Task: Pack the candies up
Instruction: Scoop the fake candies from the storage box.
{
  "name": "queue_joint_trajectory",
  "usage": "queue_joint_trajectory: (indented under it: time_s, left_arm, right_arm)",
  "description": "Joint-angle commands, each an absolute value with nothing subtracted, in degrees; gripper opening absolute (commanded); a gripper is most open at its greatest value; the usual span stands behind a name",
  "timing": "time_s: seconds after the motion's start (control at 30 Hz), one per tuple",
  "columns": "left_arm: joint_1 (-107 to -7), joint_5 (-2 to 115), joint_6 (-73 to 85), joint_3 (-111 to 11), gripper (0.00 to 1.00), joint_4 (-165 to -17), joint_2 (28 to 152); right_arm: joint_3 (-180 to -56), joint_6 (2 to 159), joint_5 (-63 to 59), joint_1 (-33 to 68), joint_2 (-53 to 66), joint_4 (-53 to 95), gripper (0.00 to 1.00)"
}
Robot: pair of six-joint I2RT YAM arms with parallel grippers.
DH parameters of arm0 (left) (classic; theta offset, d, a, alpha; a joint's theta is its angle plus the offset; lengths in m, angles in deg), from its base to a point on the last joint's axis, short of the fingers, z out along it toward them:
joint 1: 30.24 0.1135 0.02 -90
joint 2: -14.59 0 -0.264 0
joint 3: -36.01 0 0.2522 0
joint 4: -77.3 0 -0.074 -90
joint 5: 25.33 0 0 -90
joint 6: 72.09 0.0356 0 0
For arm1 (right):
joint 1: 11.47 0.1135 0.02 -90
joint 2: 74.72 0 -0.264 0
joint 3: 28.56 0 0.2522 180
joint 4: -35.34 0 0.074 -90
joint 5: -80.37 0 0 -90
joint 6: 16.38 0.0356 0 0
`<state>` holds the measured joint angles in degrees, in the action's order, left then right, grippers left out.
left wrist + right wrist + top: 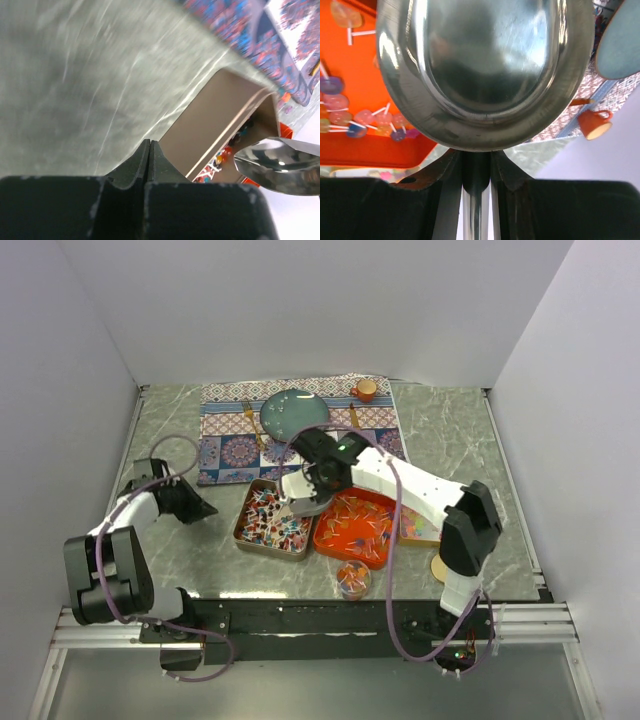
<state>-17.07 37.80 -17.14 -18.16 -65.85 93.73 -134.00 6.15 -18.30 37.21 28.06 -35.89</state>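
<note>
Red-white-blue candies (pixel 270 522) fill a brown metal tray (pixel 243 515). Stick candies (pixel 358 522) lie in the orange tray (pixel 330 540). More candies (pixel 351 576) sit in a small bowl at the front. Over the gap between the two trays, my right gripper (pixel 318 485) is shut on the handle of a silver scoop (pixel 303 506). In the right wrist view the scoop (pixel 485 75) bowl hangs above the orange tray (pixel 370 75) and its candies (pixel 340 117), handle clamped in the gripper (pixel 476 157). My left gripper (pixel 197 508) is shut and empty, left of the metal tray. In its wrist view the gripper (pixel 150 150) faces the tray wall (pixel 220 115).
A patterned placemat (pixel 225 440) at the back carries a teal plate (pixel 294 412), an orange cup (pixel 366 390) and a gold fork (pixel 250 418). A third tray (pixel 420 528) lies partly under the right arm. A cork coaster (pixel 443 568) sits near the front right.
</note>
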Motion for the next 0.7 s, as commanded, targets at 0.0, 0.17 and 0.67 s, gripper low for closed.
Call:
queue_joint_trajectory:
  time_s: [0.0,0.17,0.67]
  left_arm:
    - [-16.9,37.7,-24.7,-13.8,0.01,-69.3,89.7]
    - [-17.1,34.6,-28.7,-8.5,0.01,-72.1,87.5]
    - [-19.5,33.1,-33.7,-1.1,0.01,-76.1,81.2]
  right_arm:
    - [-138.0,2.7,-27.8,40.9,30.7,-39.2,0.0]
    - [-140.8,2.4,-32.7,45.8,35.8,-40.3,0.0]
    - [-152.5,14.7,-19.0,49.4,47.2,-50.1,0.0]
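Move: The metal box of fake candies lies about 12 cm left of the right hand, which still grips the scoop, 3 cm back and some 12 cm down. The orange box is 6 cm to that hand's right, 3 cm back and as far down; the clear jar sits 5 cm right, 15 cm back and 12 cm down. From the shut left hand, the metal box's middle lies 14 cm to the right, 2 cm back and 3 cm lower. Over the metal box goes the scoop, its handle still gripped by the right hand, which travels about 7 cm left, with a slight sinking and drawing back, while its fingertips tilt some 15 degrees to the right. The left hand, fingers shut, moves about 5 cm back and 4 cm right, sinking 2 cm, to close on the box's left wall near its front corner; contact there can't be made out. ##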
